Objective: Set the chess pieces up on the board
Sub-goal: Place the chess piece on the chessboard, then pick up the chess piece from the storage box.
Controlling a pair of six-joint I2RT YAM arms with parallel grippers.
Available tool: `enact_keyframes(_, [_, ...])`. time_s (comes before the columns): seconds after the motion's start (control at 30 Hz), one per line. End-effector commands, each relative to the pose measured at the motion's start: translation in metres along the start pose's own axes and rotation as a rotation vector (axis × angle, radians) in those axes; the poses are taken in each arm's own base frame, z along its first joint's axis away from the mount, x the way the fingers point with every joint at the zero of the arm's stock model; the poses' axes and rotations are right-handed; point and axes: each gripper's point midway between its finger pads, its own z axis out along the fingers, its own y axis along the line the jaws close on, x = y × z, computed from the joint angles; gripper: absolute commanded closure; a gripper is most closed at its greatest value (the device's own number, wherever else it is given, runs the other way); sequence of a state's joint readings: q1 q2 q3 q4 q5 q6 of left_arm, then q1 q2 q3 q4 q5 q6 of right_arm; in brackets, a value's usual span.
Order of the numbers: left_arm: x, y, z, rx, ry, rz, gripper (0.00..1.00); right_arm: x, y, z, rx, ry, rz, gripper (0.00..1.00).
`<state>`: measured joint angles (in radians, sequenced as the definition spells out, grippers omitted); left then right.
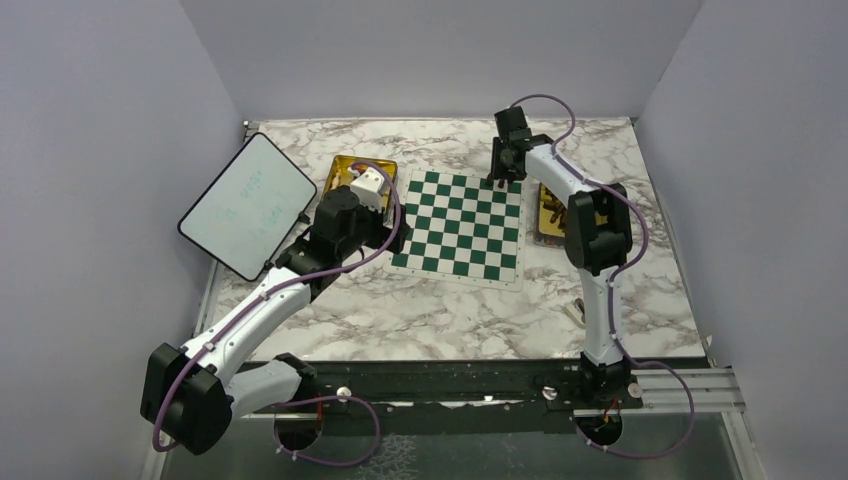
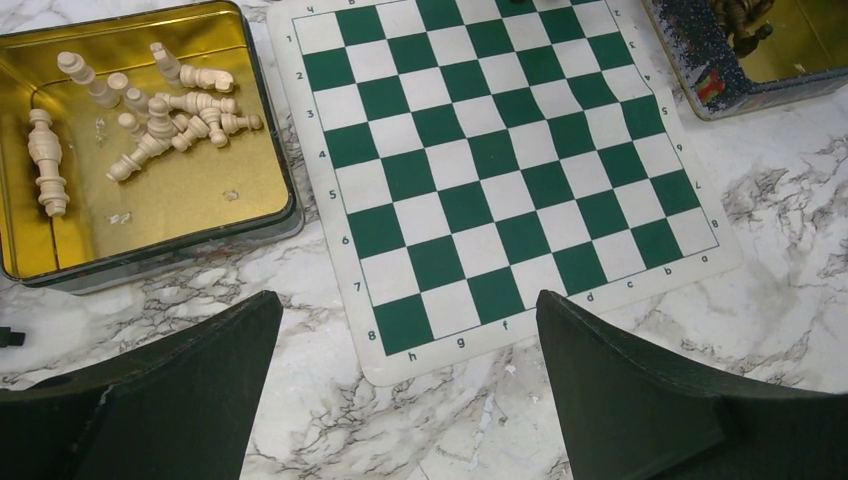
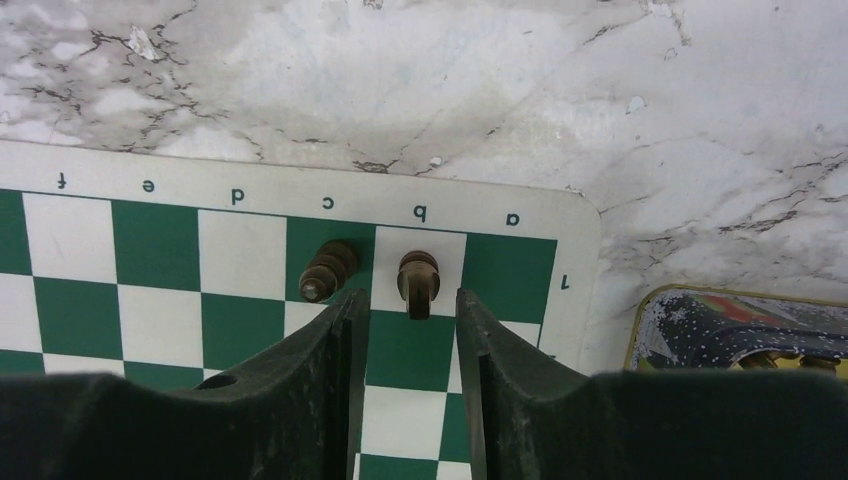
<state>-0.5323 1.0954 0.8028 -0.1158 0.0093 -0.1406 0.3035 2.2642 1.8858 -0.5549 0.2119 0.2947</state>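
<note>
The green-and-white board (image 1: 460, 222) lies in the middle of the marble table. Two dark brown chess pieces stand at its far right corner: one (image 3: 328, 268) on square c1, the other (image 3: 418, 280) on b1. My right gripper (image 3: 412, 300) hangs over b1 with its fingers slightly apart. They flank that piece without touching it. My left gripper (image 2: 408, 310) is wide open above the marble just off the board's (image 2: 500, 170) h8 corner, holding nothing. Several cream chess pieces (image 2: 160, 110) lie in a gold tray (image 2: 270, 130).
A white tablet (image 1: 247, 203) leans at the left wall beside the gold tray (image 1: 350, 165). A second tin (image 1: 550, 215) with dark pieces (image 2: 745, 20) sits right of the board, close to my right arm; its patterned rim (image 3: 740, 325) shows near my right fingers.
</note>
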Motion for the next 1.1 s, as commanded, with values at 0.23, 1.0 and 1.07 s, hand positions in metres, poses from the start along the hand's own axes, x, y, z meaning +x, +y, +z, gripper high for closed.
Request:
enact_keyframes(0.23, [-0.001, 0.001, -0.006, -0.005, -0.011, 0.013, 0.01, -0.031, -0.026, -0.059, 0.041, -0.128, 0.044, 0.55])
enact_keyframes(1.0, [-0.005, -0.001, -0.009, -0.002, -0.033, 0.000, 0.01, 0.026, -0.138, -0.061, 0.105, -0.095, 0.079, 0.61])
enact_keyframes(1.07, [-0.006, -0.001, -0.009, -0.001, -0.035, 0.000, 0.01, 0.032, -0.137, -0.054, 0.091, -0.070, 0.048, 0.61])
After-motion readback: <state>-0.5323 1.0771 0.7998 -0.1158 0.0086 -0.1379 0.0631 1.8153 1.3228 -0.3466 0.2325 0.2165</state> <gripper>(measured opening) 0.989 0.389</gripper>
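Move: The right hand, already open, is still astride the knight on b1, whose middle sits about 2 cm below the fingertips; the bishop on c1 stands level with the knight, 3 cm to its left. The heap of dark pieces in the tin lies about 15 cm to this hand's right, 6 cm back and 4 cm lower. From the idle left hand the heap is some 35 cm right, 16 cm ahead and 16 cm below. Straight up at first, the right hand comes clear of the knight, then draws back and climbs to nearly 8 cm. From there it sweeps right past the board's edge, some 14 cm across and 7 cm back in all, sinking 4 cm at the end towards the heap in the tin; the wrist turns about 10 degrees clockwise and the fingers stay part open. ##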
